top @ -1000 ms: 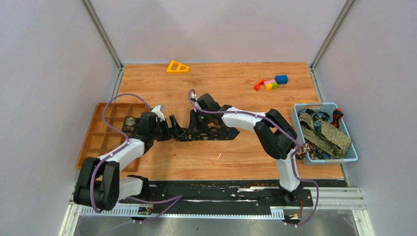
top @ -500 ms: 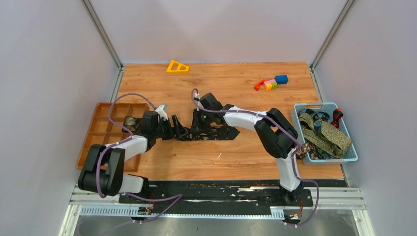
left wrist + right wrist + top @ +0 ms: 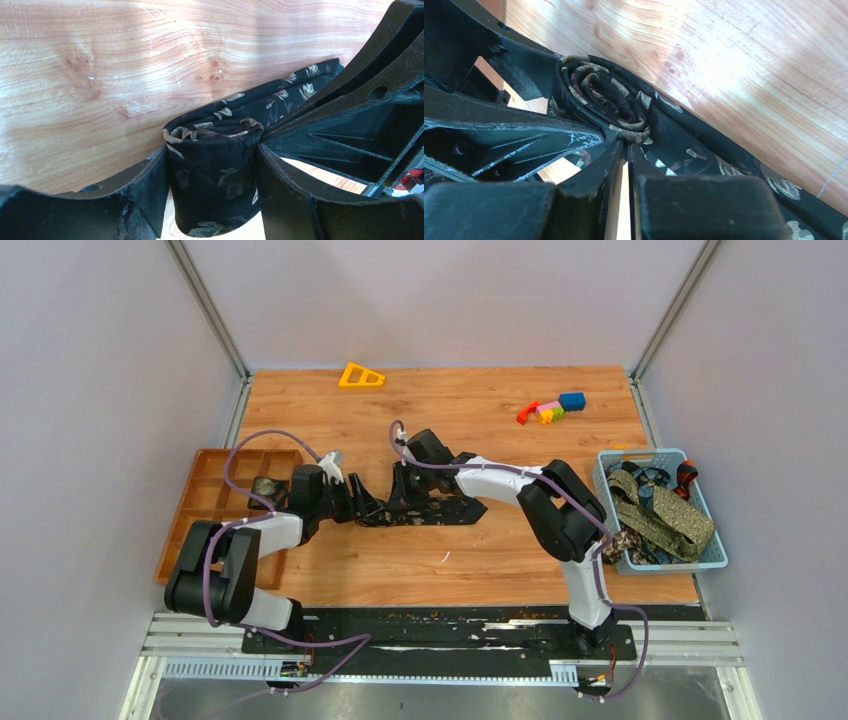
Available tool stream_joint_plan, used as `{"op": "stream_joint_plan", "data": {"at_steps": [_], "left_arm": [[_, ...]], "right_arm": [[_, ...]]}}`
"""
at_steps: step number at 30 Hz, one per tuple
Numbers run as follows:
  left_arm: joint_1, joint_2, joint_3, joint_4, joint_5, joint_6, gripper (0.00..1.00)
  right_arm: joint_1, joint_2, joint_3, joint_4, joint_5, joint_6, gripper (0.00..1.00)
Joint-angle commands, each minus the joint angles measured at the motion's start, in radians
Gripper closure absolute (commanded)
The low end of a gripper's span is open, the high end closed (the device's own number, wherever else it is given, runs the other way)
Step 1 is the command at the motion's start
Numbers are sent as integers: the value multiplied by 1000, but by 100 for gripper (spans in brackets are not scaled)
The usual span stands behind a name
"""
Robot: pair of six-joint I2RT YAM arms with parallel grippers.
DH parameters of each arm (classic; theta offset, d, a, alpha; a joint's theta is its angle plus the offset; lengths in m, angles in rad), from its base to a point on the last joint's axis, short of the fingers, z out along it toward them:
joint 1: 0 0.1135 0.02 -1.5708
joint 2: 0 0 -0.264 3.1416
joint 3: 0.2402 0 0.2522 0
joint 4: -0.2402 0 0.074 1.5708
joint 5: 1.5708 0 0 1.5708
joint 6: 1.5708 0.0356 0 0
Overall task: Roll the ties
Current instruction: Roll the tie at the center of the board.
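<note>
A black tie (image 3: 432, 519) with pale leaf patterns lies on the wooden table, one end rolled into a coil. In the left wrist view the coil (image 3: 212, 170) stands between my left gripper's fingers, and the left gripper (image 3: 211, 150) is closing on it. In the right wrist view the coil (image 3: 604, 102) shows its spiral end, and the flat tail (image 3: 724, 165) runs off to the right. My right gripper (image 3: 625, 145) is shut, its tips pinching the tie at the coil's edge. Seen from above, the left gripper (image 3: 365, 508) and right gripper (image 3: 400, 502) meet mid-table.
A blue basket (image 3: 612, 464) at the right edge holds several olive-tan speckled ties (image 3: 665, 512). An orange compartment tray (image 3: 205, 520) sits at the left with a small dark roll (image 3: 265, 487) in it. A yellow triangle (image 3: 360, 375) and coloured blocks (image 3: 550, 408) lie at the back.
My left gripper has moved slightly right, closer to the right gripper, and its elbow has swung inward. The right arm has barely moved.
</note>
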Motion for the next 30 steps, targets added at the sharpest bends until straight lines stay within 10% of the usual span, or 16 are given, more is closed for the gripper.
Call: {"op": "stream_joint_plan", "data": {"at_steps": [1, 30], "left_arm": [[-2, -5, 30, -65, -42, 19, 35], [-291, -50, 307, -571, -705, 180, 37]], "right_arm": [[-7, -18, -31, 32, 15, -34, 87], [-137, -317, -288, 36, 86, -125, 63]]}}
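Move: The left hand already grips the rolled part of the tie between its fingers. From it the flat tail's middle lies about 12 cm to the right, level with it fore and aft and 2 cm lower; the finished roll in the tray is some 22 cm left and 3 cm farther out. From the right hand, the tail's middle is about 8 cm right, 1 cm back and 3 cm below, and the gripped roll about 4 cm left, level fore and aft, 1 cm lower. The right hand, its nearly shut tips resting at the roll's right side, opens them about a third while dipping 1 cm, then lifts clear of the roll and sweeps right above the flat tail, ending about 8 cm from where it began. Meanwhile the left hand keeps its grip on the roll and turns it some 30 degrees about the forward axis, left side rising, so its fingers swing from slanting right to pointing more steeply down, edging just over a centimetre up and, late on, left. ##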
